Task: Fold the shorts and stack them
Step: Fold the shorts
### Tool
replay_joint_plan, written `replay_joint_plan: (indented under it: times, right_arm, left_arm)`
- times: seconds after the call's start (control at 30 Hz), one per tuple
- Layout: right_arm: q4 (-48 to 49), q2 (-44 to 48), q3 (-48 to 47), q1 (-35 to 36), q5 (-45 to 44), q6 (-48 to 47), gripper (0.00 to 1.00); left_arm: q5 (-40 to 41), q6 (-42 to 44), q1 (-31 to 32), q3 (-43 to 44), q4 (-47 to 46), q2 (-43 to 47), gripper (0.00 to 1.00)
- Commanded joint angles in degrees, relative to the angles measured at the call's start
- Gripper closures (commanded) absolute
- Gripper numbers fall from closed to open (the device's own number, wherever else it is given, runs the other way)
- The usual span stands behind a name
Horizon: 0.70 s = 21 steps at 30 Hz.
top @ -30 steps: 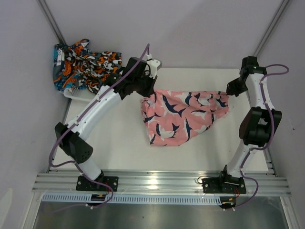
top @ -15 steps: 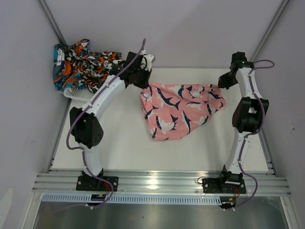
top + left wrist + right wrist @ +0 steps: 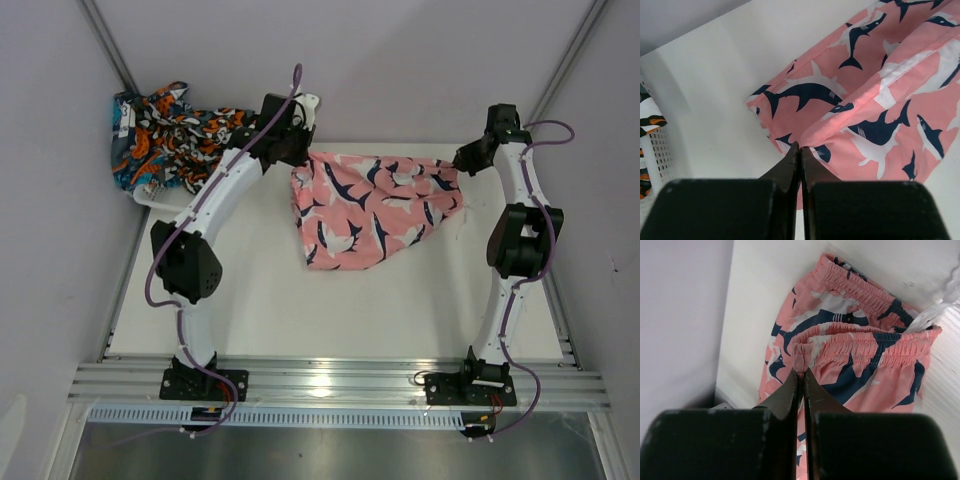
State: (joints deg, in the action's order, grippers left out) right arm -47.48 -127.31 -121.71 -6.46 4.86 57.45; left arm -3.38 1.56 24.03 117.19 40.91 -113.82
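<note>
Pink shorts (image 3: 372, 208) with navy and white sharks hang stretched between both grippers near the table's far edge, their lower part draped toward the middle. My left gripper (image 3: 300, 158) is shut on their left end, pinching a fold of the pink shorts (image 3: 875, 100) at its tips (image 3: 800, 148). My right gripper (image 3: 462, 162) is shut on the right end, clamping the gathered elastic waistband of the pink shorts (image 3: 860, 355) at its tips (image 3: 801, 371). More shorts (image 3: 175, 135), orange, black, white and teal, lie heaped at the far left.
A white mesh basket (image 3: 158, 194) holds the heap at the far left corner, and its wall (image 3: 657, 160) shows in the left wrist view. Grey walls close in behind and beside the white table (image 3: 260, 290).
Both grippers have carried the pink shorts away from me toward the far edge, and the garment still hangs stretched between them.
</note>
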Motion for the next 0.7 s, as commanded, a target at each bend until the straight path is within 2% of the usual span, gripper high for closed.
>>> replay_joint_plan:
  times: [0.0, 0.13, 0.33, 0.37, 0.4, 0.43, 0.47, 0.5, 0.53, 0.57, 0.63, 0.67]
  right_arm:
    - [8.52, 0.48, 1.38, -0.22, 0.58, 1.87, 1.0]
    - [17.06, -2.15, 3.93, 0.22, 1.55, 3.45, 1.0]
    - [34.72, -8.91, 3.5, 1.53, 6.38, 6.71, 1.0]
    - [36.13, -11.88, 0.1, 1.88, 7.0, 6.54, 0.79]
    - [36.23, -13.74, -2.8, 2.58, 7.52, 4.62, 0.52]
    - [35.19, -15.76, -6.66, 2.94, 7.79, 3.38, 0.01]
    - [28.74, -20.22, -16.62, 3.29, 7.62, 2.15, 0.01]
    - [26.5, -21.92, -20.54, 3.56, 8.14, 0.92, 0.01]
    - [24.65, -22.89, -22.93, 3.73, 8.23, -0.48, 0.01]
    - [24.11, -22.73, -23.22, 3.65, 8.32, -0.76, 0.0]
    - [29.0, -17.04, -13.33, 3.12, 9.72, -1.02, 0.01]
    - [33.81, -14.49, -9.03, 2.94, 9.64, -1.11, 0.0]
  left_arm:
    - [6.19, 2.3, -0.92, 2.43, -2.41, -3.51, 1.0]
    - [10.31, 3.79, -0.92, 5.06, -3.72, -8.25, 1.0]
    - [18.4, 3.8, -2.76, 12.36, -6.62, -17.48, 1.0]
    - [19.45, 3.02, -3.46, 12.97, -6.89, -18.27, 1.0]
    - [21.38, 2.4, -3.9, 13.68, -7.41, -19.41, 0.96]
    - [22.35, 1.09, -4.17, 13.42, -7.85, -19.6, 0.56]
    - [22.54, 1.07, -4.6, 13.16, -8.03, -19.68, 0.47]
    - [22.19, 1.25, -4.69, 12.98, -8.12, -19.69, 0.41]
    - [23.23, 0.73, -4.7, 12.98, -7.69, -19.77, 0.25]
    - [23.94, 0.29, -4.7, 13.07, -7.33, -19.69, 0.17]
    - [24.73, -0.94, -4.78, 12.54, -6.11, -18.64, 0.01]
    - [25.17, -1.12, -4.78, 12.28, -5.93, -18.02, 0.01]
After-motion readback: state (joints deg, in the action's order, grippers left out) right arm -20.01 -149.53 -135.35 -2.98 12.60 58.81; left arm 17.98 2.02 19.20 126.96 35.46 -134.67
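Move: Both hands hold the shorts up by the far edge: left on the leg end, right on the waistband. The left's landing spot on the bare table is about 8 cm ahead, 4 cm left and 18 cm below; the clothes basket stands roughly 28 cm left and 8 cm ahead of it, and the shorts' near-left corner lies about 13 cm back, straight in line. The right's landing spot is some 8 cm ahead, 3 cm left and 12 cm below, with the drawstring around 4 cm back and 3 cm right. Still pinching the shorts, both hands carry the far edge forward and down towards the table, then open wide and let go. The left sinks about 11 cm while reaching almost as far forward, then swings left off the corner, turning counter-clockwise and rolling its left side up; the right goes some 12 cm forward, half as far down and a little left, its fingers tipping up. ##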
